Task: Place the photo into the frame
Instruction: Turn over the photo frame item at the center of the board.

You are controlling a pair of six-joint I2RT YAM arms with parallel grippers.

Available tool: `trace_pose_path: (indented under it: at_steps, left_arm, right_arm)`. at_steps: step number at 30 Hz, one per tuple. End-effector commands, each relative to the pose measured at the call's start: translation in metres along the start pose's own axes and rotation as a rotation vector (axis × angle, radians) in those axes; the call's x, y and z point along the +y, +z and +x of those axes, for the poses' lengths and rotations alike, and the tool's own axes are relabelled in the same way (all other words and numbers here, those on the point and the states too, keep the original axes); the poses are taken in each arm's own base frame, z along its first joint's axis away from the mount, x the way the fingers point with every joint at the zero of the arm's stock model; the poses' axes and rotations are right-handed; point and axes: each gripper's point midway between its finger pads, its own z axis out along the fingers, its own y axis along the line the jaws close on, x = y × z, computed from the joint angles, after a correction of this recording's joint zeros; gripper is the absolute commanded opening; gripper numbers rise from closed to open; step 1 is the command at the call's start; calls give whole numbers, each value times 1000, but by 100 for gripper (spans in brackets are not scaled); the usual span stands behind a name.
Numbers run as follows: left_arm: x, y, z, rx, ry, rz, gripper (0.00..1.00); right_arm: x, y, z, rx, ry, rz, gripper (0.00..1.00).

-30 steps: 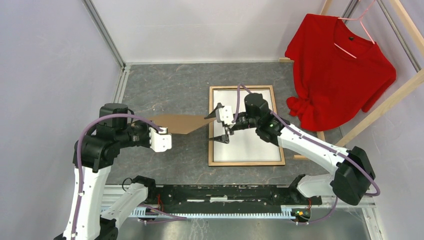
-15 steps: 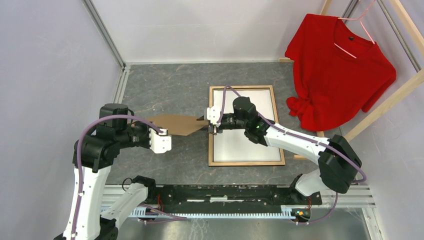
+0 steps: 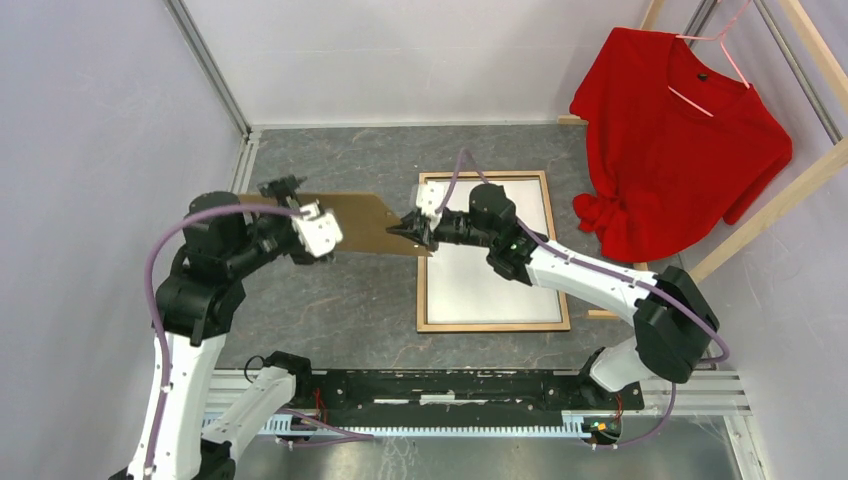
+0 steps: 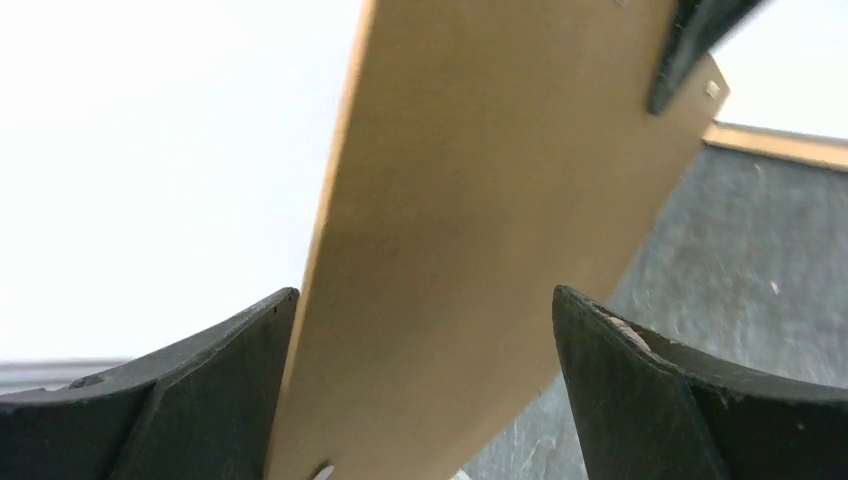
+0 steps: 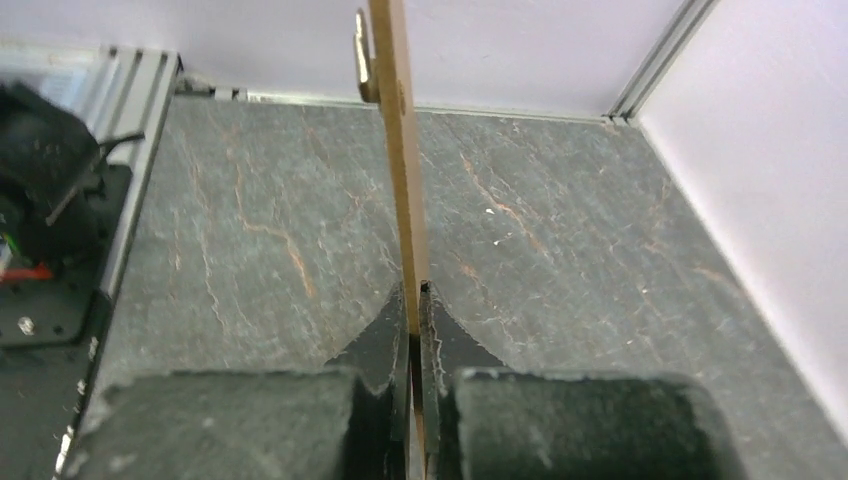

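Observation:
The frame point(image 3: 424, 252) lies flat on the grey table with its light wood back up. A white sheet point(image 3: 500, 270) fills it, and no printed photo face shows in any view. The plain brown backing board point(image 3: 360, 222) hangs in the air left of the frame. My right gripper point(image 3: 410, 230) is shut on the board's right edge, seen edge-on in the right wrist view point(image 5: 400, 150) between the pinching fingers point(image 5: 415, 290). My left gripper point(image 3: 300, 208) is at the board's left end. Its jaws stand wide apart with the board point(image 4: 480, 200) passing between them point(image 4: 425, 292).
A red shirt point(image 3: 680, 130) hangs on a pink hanger from a wooden rack at the right. White walls with metal posts close the left and back. A metal rail point(image 3: 450, 390) runs along the near edge by the arm bases.
My right gripper moved left off the frame and shut on the board's right edge. My left arm turned and swung farther back, and the board's left end went with it.

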Motion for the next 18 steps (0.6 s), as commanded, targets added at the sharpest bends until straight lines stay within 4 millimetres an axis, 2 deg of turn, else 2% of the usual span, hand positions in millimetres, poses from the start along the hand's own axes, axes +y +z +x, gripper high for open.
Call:
trace_pose_path:
  at_steps: [1, 4, 6, 10, 14, 18]
  left_arm:
    - [73, -2, -18, -29, -212, -278, 100]
    - [94, -5, -24, -45, -293, -354, 100]
    - [96, -2, -21, -37, -328, -362, 100]
    - [86, 8, -6, 11, -384, -341, 100]
    - [74, 20, 6, 34, -426, -316, 100]
    - [50, 46, 26, 79, -502, -234, 100]
  right_arm:
    - [-68, 0, -47, -142, 275, 181, 0]
    - [-101, -12, -54, -208, 461, 218, 0]
    - [-120, -23, -58, -247, 558, 252, 0]
    - [-160, -58, -49, -281, 734, 360, 0]
    - [-185, -99, -41, -301, 803, 485, 0]
    - [-200, -145, -33, -353, 933, 553, 0]
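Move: My right hand already pinches the brown backboard by its right-hand edge; the board's middle is about 14 cm to this hand's left and a few centimetres above. The wooden frame with its white sheet lies on the table, its middle roughly 16 cm to the right, 5 cm farther out and 26 cm below. From my open left hand, the frame's middle is some 36 cm to the right, 8 cm ahead and 35 cm down. With my right hand I keep the backboard pinched and sweep it forward about 17 cm, swinging some 14 cm right on the way and rising slightly, out over the far part of the frame. The wrist rolls strongly, tipping the board's upper side forward, and yaws about 30 degrees clockwise. My left hand, fingers staying wide open, goes about 6 cm forward and up, then sinks a little while turning counter-clockwise. ##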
